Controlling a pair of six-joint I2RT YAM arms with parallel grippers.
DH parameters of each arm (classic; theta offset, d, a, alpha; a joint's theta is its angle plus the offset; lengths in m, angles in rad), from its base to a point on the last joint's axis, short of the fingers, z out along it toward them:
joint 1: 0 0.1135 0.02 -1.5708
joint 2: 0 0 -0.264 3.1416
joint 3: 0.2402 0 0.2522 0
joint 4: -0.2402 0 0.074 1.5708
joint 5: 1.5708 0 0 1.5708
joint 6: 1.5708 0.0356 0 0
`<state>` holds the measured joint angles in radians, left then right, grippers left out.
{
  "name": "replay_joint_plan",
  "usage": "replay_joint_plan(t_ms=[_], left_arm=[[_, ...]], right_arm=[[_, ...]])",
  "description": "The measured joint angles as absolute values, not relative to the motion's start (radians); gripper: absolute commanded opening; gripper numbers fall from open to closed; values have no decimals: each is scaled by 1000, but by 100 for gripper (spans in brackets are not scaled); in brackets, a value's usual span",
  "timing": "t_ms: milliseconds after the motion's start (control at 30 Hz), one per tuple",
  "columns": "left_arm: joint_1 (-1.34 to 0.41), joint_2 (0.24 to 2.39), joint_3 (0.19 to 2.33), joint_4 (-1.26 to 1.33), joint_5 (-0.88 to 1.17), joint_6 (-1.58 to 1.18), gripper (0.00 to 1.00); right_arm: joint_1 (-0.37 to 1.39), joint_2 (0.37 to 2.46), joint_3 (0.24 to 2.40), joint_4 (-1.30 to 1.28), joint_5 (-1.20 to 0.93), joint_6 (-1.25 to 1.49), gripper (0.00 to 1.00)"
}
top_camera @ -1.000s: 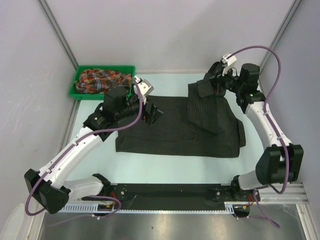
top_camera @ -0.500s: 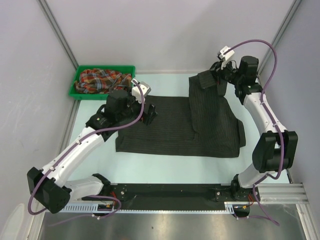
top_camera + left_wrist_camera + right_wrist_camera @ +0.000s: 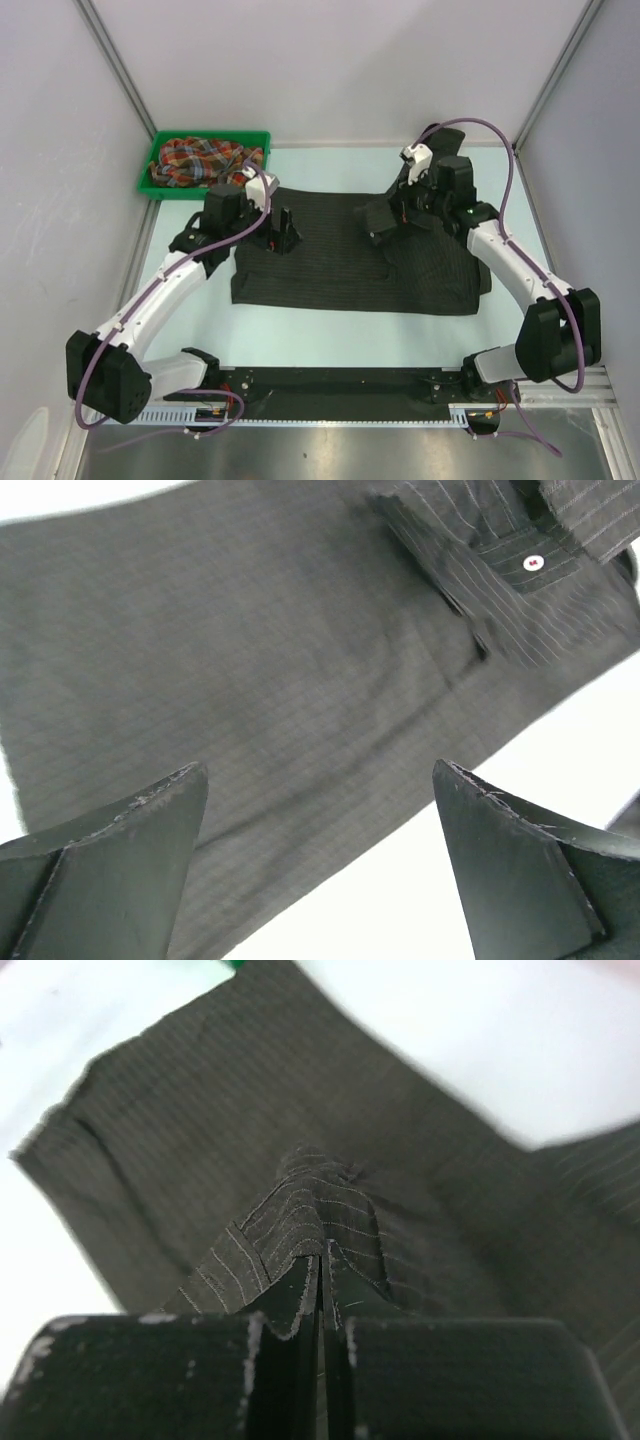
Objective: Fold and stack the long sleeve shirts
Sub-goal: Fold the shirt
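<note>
A black pinstriped shirt (image 3: pixel 330 265) lies spread flat across the middle of the table. My right gripper (image 3: pixel 382 220) is shut on a bunched fold of it, lifted over the shirt's right half. In the right wrist view the gripper (image 3: pixel 322 1252) pinches striped cloth (image 3: pixel 300 1200) between closed fingers. My left gripper (image 3: pixel 283 234) hovers open over the shirt's left part and holds nothing. Its view shows the wide gap of the gripper (image 3: pixel 318 770) above the black shirt (image 3: pixel 250 660) and a buttoned cuff (image 3: pixel 520 565). The plaid shirt (image 3: pixel 195 158) lies crumpled in the bin.
The green bin (image 3: pixel 212 134) sits at the back left corner, by the left wall. Pale table surface (image 3: pixel 330 335) shows in front of the shirt, between it and the arm bases. Walls close in on the left, back and right.
My right gripper has swung from the back right toward the centre, carrying the gripped cloth over the shirt's body. The left gripper has drawn back a little to the left, still open.
</note>
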<state>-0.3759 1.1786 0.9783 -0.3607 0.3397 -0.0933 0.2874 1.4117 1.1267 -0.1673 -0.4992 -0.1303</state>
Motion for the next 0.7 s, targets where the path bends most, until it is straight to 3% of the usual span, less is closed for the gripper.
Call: replay_joint_plan(t_ms=[467,567,600,700], left_arm=[[-402,1273,703,54,580,-562,99],[-440,1303,681,126,583,-632,99],[-450,1310,681,146,584,-646,99],[-463,1313,681,164,583,-654,99]], right_arm=[[187,1353,793,-148,-490,641,0],[184,1349,712,-147,-488,681,14],[179,1341,691,-157,-486,676,28],[151,1307,670,-213,-465,581,40]])
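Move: The right hand holds the shirt's folded sleeve; the spot on the shirt body where it is taken lies about 10 cm back, 5 cm to the right and 17 cm below. The shirt's near edge is some 23 cm back and 2 cm right of the hand, the outstretched sleeve about 17 cm ahead and 9 cm right, both on the table. From the left hand that spot is roughly 35 cm right, 4 cm back and 16 cm below. Tipping down, the right hand lowers the sleeve some 15 cm and back, then starts opening; left sinks rightward. ##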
